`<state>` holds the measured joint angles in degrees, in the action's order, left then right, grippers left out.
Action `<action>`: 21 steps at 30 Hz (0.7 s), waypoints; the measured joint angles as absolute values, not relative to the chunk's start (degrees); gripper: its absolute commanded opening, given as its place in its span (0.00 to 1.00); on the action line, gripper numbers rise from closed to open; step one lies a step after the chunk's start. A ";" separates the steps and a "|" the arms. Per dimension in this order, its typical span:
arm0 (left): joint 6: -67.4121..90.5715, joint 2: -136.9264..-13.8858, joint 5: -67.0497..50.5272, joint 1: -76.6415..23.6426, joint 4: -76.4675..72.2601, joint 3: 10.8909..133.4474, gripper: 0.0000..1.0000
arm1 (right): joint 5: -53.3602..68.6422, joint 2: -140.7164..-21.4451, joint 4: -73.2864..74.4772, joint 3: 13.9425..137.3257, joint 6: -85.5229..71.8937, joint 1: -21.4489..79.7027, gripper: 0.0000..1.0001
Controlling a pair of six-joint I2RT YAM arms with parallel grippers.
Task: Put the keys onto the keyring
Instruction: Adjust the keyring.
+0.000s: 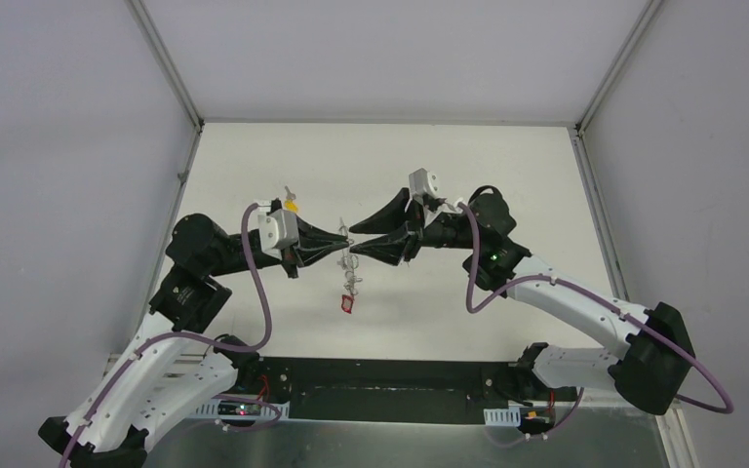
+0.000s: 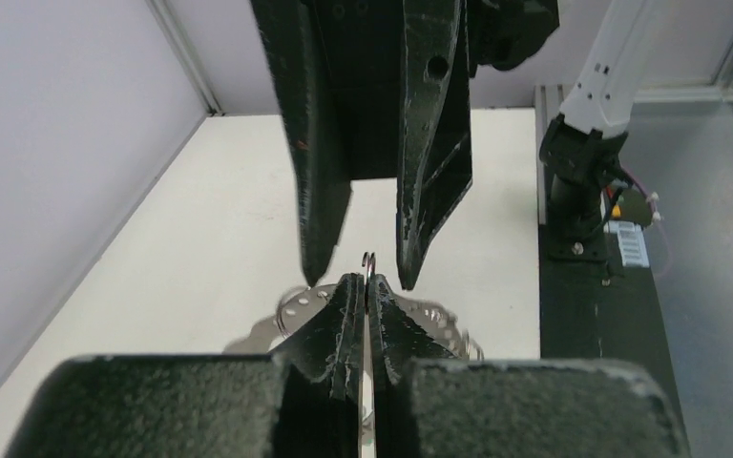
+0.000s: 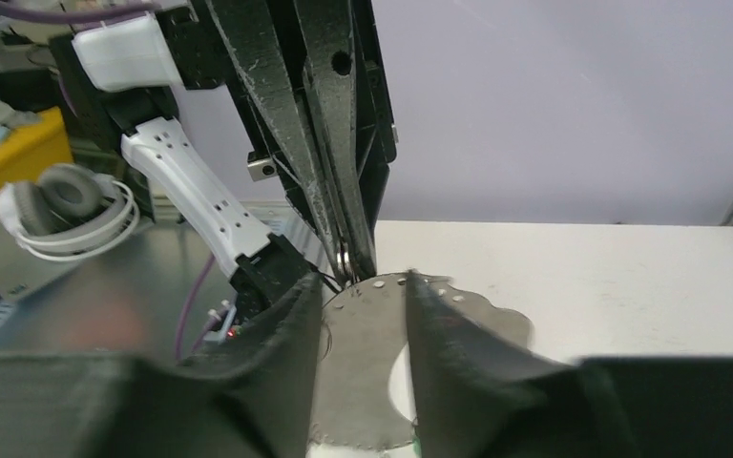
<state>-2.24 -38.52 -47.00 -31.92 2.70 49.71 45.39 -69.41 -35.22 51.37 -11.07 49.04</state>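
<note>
My left gripper [image 1: 344, 243] is shut on a thin metal ring [image 2: 368, 259] that sticks out just past its tips. The silvery-grey keyring [image 2: 295, 305] hangs below that grip, with small pale dots along its edge, and its grey band [image 3: 372, 363] shows beneath my right fingers. A silvery strand [image 1: 351, 276] with a red tag [image 1: 348, 304] dangles under the two grippers. My right gripper [image 1: 352, 244] is open and holds nothing; its fingers [image 2: 410, 267] stand on either side of the left tips. A key with a yellow tag [image 1: 292, 205] lies behind the left wrist.
The white table [image 1: 468, 166] is walled by a metal frame [image 1: 183, 93] on three sides. A black base plate [image 1: 390, 390] carries both arm bases at the near edge. Headphones [image 3: 67, 205] lie off the table beyond the left arm.
</note>
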 measured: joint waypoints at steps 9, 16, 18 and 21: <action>-25.50 -36.47 -50.19 -31.97 12.36 50.43 0.00 | 42.59 -66.85 -34.46 50.85 -8.80 49.39 0.91; -40.14 -34.33 -51.46 -31.97 15.44 50.35 0.00 | 39.86 -64.36 -31.31 50.83 -6.59 49.39 0.99; -38.92 -34.59 -50.37 -31.97 15.49 50.35 0.00 | 38.33 -64.23 -30.59 50.76 -6.35 49.39 0.99; -33.85 -36.05 -46.61 -31.94 16.23 50.65 0.00 | 35.66 -64.29 -29.36 50.74 -6.57 49.34 0.99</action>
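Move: The keyring plate hangs from the shut left fingertips, its middle roughly 6 cm below and 2 cm ahead of them. From the right hand, whose fingers have just begun to part at the plate's edge, that middle lies about 6 cm below, 2 cm ahead and 1 cm left. The red tag dangles some 16 cm below the left hand and 2 cm back; the orange-tagged key lies on the table, about 35 cm ahead, 18 cm left and 35 cm below. Spread the right gripper from slightly parted to fully open, backing it off the keyring about 1.5 cm right and up, then easing it forward with a slight clockwise turn. Keep the left fingers pinched on the plate's edge; lower the left hand about 2.5 cm and draw it slightly left, rolling its forward side up some 30 degrees, then part-way back, fingertips dipping. ##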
